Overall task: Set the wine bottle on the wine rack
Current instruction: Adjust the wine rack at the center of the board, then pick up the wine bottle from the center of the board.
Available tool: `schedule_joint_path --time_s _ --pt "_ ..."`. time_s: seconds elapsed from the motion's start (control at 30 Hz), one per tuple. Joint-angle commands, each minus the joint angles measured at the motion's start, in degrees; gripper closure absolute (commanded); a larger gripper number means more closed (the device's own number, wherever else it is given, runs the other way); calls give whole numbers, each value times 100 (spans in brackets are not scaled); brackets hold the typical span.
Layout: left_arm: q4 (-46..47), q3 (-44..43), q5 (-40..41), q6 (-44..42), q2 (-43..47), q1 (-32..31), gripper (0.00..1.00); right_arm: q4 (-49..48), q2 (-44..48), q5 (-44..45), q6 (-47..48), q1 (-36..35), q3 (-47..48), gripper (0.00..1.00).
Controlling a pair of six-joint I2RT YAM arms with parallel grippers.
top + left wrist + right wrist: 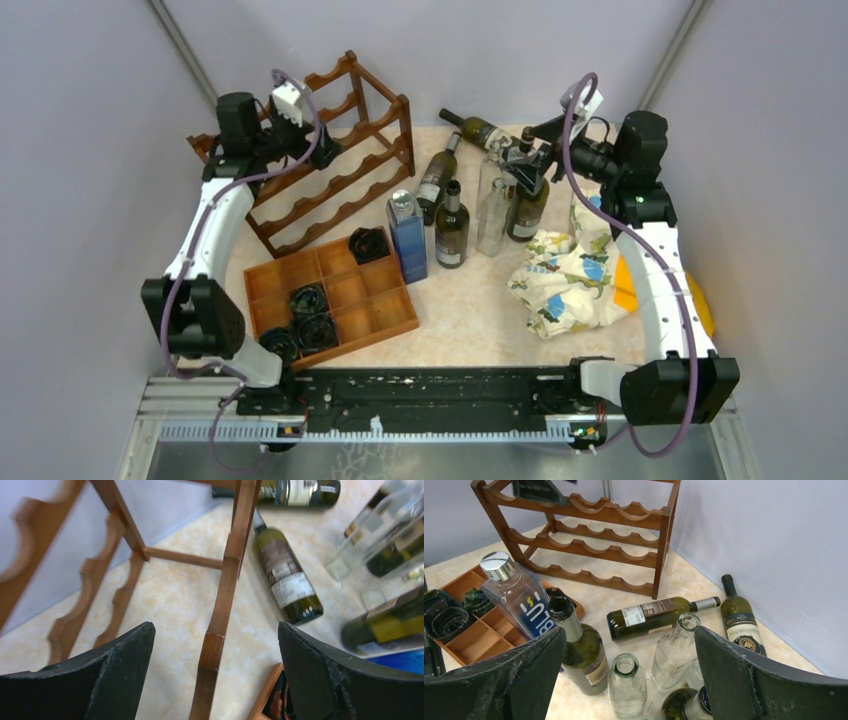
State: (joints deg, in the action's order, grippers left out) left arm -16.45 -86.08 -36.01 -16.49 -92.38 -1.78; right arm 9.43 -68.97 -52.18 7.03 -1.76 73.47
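The dark wooden wine rack [345, 165] [589, 550] stands at the back left with nothing on its wavy rails. My left gripper [322, 150] [215, 630] hovers open and empty over a rack rail [225, 580]. Two wine bottles lie on the table right of the rack [437, 178] [654, 617] and at the back [478, 128] [740, 620]. A dark wine bottle [452, 225] [581, 647] stands upright. My right gripper [525, 160] [629, 630] is open above another upright dark bottle [527, 205] [684, 705], holding nothing.
Three clear glass bottles [492, 205] [626, 685] stand among the dark ones. A blue square bottle [406, 235] stands beside the orange-brown compartment tray [390, 310], which holds several dark rolls. A patterned cloth [565, 280] lies at the right. Walls close in on both sides.
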Motion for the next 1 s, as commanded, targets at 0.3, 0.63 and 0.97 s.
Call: schedule_joint_path --time_s 0.3,0.63,0.97 --pt "1842 1182 -744 2839 2118 24 2 488 503 -357 1216 -42 -89 2" --pt "2443 2514 -1873 2354 3320 -784 3 640 1243 -1040 1881 -41 -1045 2" --pt "1466 3808 -630 17 3735 -2142 2 1170 1833 -1183 3016 -51 -2178 2"
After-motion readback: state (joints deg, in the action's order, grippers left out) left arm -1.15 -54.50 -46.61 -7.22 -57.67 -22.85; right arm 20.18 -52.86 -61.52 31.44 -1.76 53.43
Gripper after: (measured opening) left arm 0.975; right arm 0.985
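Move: Just below the open left hand is the front top rail of the wine rack, whose middle lies about 9 cm ahead, 7 cm left and 16 cm down. From that hand, the lying wine bottle is 13 cm ahead and 30 cm right, the blue bottle 15 cm back and 22 cm right, and the tray 23 cm back and 4 cm left. From the right hand, the rack lies about 22 cm ahead and 58 cm left; the standing wine bottle is 4 cm ahead and 17 cm left. Leaving the already released rack, the left hand climbs about 12 cm as it starts back, then sweeps back and right towards the blue bottle, sinking again late; it ends some 22 cm back and 13 cm right, wrist turned about 30 degrees clockwise, fingers still wide open. Empty and open, the right hand draws back and sinks, about 9 cm each, turning slightly counter-clockwise. ##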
